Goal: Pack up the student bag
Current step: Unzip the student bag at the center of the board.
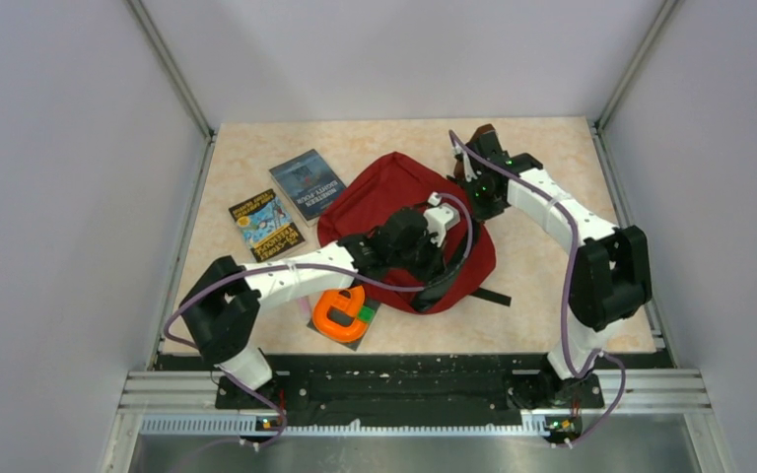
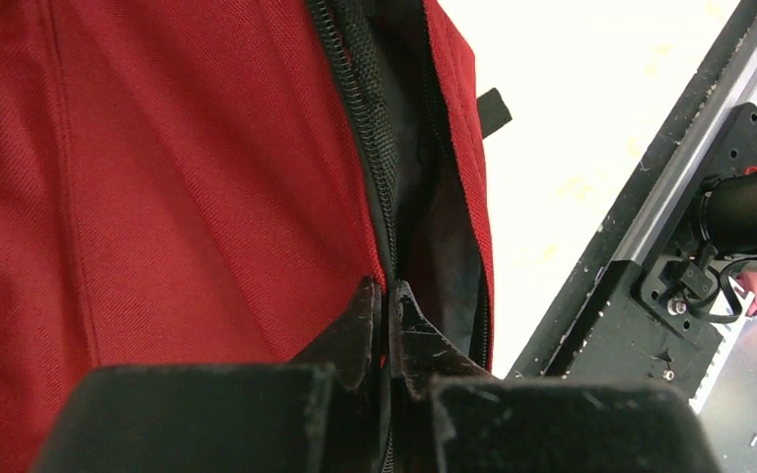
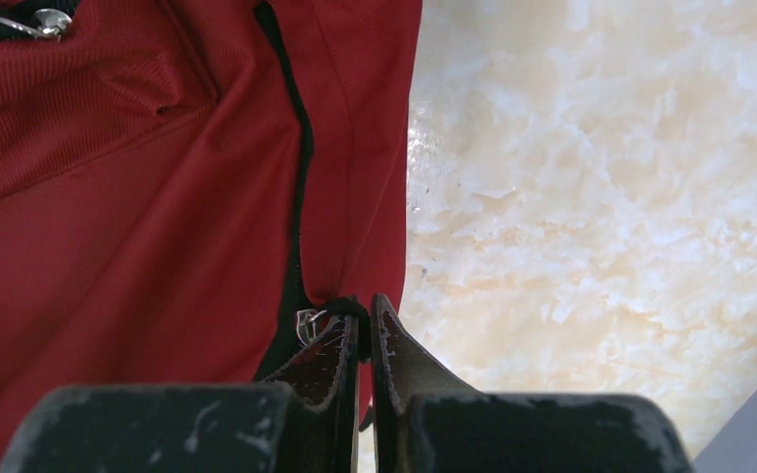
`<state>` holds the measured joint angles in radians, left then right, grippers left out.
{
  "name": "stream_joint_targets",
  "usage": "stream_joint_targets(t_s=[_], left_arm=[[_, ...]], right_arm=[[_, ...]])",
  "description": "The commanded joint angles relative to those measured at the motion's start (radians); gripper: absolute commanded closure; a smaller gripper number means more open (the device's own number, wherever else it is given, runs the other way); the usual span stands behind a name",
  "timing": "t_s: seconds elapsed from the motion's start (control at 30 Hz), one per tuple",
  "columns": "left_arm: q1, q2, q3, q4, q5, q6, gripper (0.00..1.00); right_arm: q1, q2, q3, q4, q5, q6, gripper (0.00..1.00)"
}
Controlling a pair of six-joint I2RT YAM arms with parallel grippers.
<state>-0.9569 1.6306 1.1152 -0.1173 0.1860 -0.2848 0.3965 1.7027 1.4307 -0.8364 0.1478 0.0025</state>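
The student bag (image 1: 384, 192), dark red with black zippers, lies in the middle of the table. My left gripper (image 1: 440, 280) reaches over it to its near right side. In the left wrist view that gripper (image 2: 386, 291) is shut on the black zipper edge (image 2: 360, 118) of the student bag (image 2: 158, 177), beside a gaping dark opening (image 2: 444, 227). My right gripper (image 1: 473, 193) sits at the bag's far right edge. Seen from the right wrist, it (image 3: 365, 305) is shut on a black cord by a silver zip pull (image 3: 308, 323) on the red fabric (image 3: 138, 197).
Two books (image 1: 306, 184) (image 1: 266, 225) lie left of the bag. An orange object (image 1: 340, 313) rests on a flat item at the front. A small brown metronome (image 1: 483, 133) stands behind the right arm. A black strap (image 1: 491, 295) trails from the bag.
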Motion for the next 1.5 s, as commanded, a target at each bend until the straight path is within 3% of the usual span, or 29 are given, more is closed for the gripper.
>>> stream_joint_targets(t_s=[0.0, 0.57, 0.83, 1.0, 1.07, 1.3, 1.47], left_arm=[[-0.023, -0.071, -0.039, -0.129, 0.039, 0.010, 1.00], [-0.023, -0.328, 0.007, -0.285, -0.299, -0.053, 1.00], [-0.018, -0.444, 0.015, -0.292, -0.345, 0.009, 1.00], [0.081, -0.413, 0.067, -0.355, -0.254, -0.024, 1.00], [0.130, -0.400, 0.087, -0.352, -0.212, -0.043, 1.00], [0.241, -0.327, 0.178, -0.391, -0.141, -0.052, 1.00], [0.264, -0.301, 0.192, -0.397, -0.109, -0.033, 1.00]], right_arm=[[-0.013, 0.067, 0.113, 0.075, 0.087, -0.062, 1.00], [-0.013, 0.266, 0.257, 0.009, 0.189, -0.055, 1.00], [-0.013, 0.308, 0.304, -0.011, 0.182, -0.009, 1.00], [-0.013, 0.286, 0.372, -0.031, 0.090, 0.036, 1.00], [-0.013, 0.269, 0.400, -0.045, 0.048, 0.054, 0.90], [-0.013, 0.166, 0.417, -0.140, 0.034, 0.110, 0.39], [-0.012, 0.018, 0.233, -0.105, -0.066, 0.187, 0.31]])
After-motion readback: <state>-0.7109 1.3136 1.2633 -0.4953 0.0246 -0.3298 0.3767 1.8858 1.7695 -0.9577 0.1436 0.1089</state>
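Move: The right hand holds the main zip's pull. The zip's far end lies about 3 cm ahead, 6 cm left and 3 cm below; the pocket pull sits 1 cm ahead and 11 cm left, the brown case 12 cm straight ahead. The left hand pinches the opening's edge, with the front panel's middle some 10 cm ahead and 10 cm left, the zip end 15 cm ahead and 3 cm right, and the orange toy 11 cm back and 22 cm left. Still pinching the zip pull, the right hand draws it along the last of the track, forward and down some 3 cm each, then about 4 cm left, before opening wide, letting go and rising off forward and slightly right. The left fingers keep their grip on the opening's edge and peel it left and up, about 12 cm each way, and 6 cm forward, over the front panel, turning some 25 degrees counter-clockwise. ##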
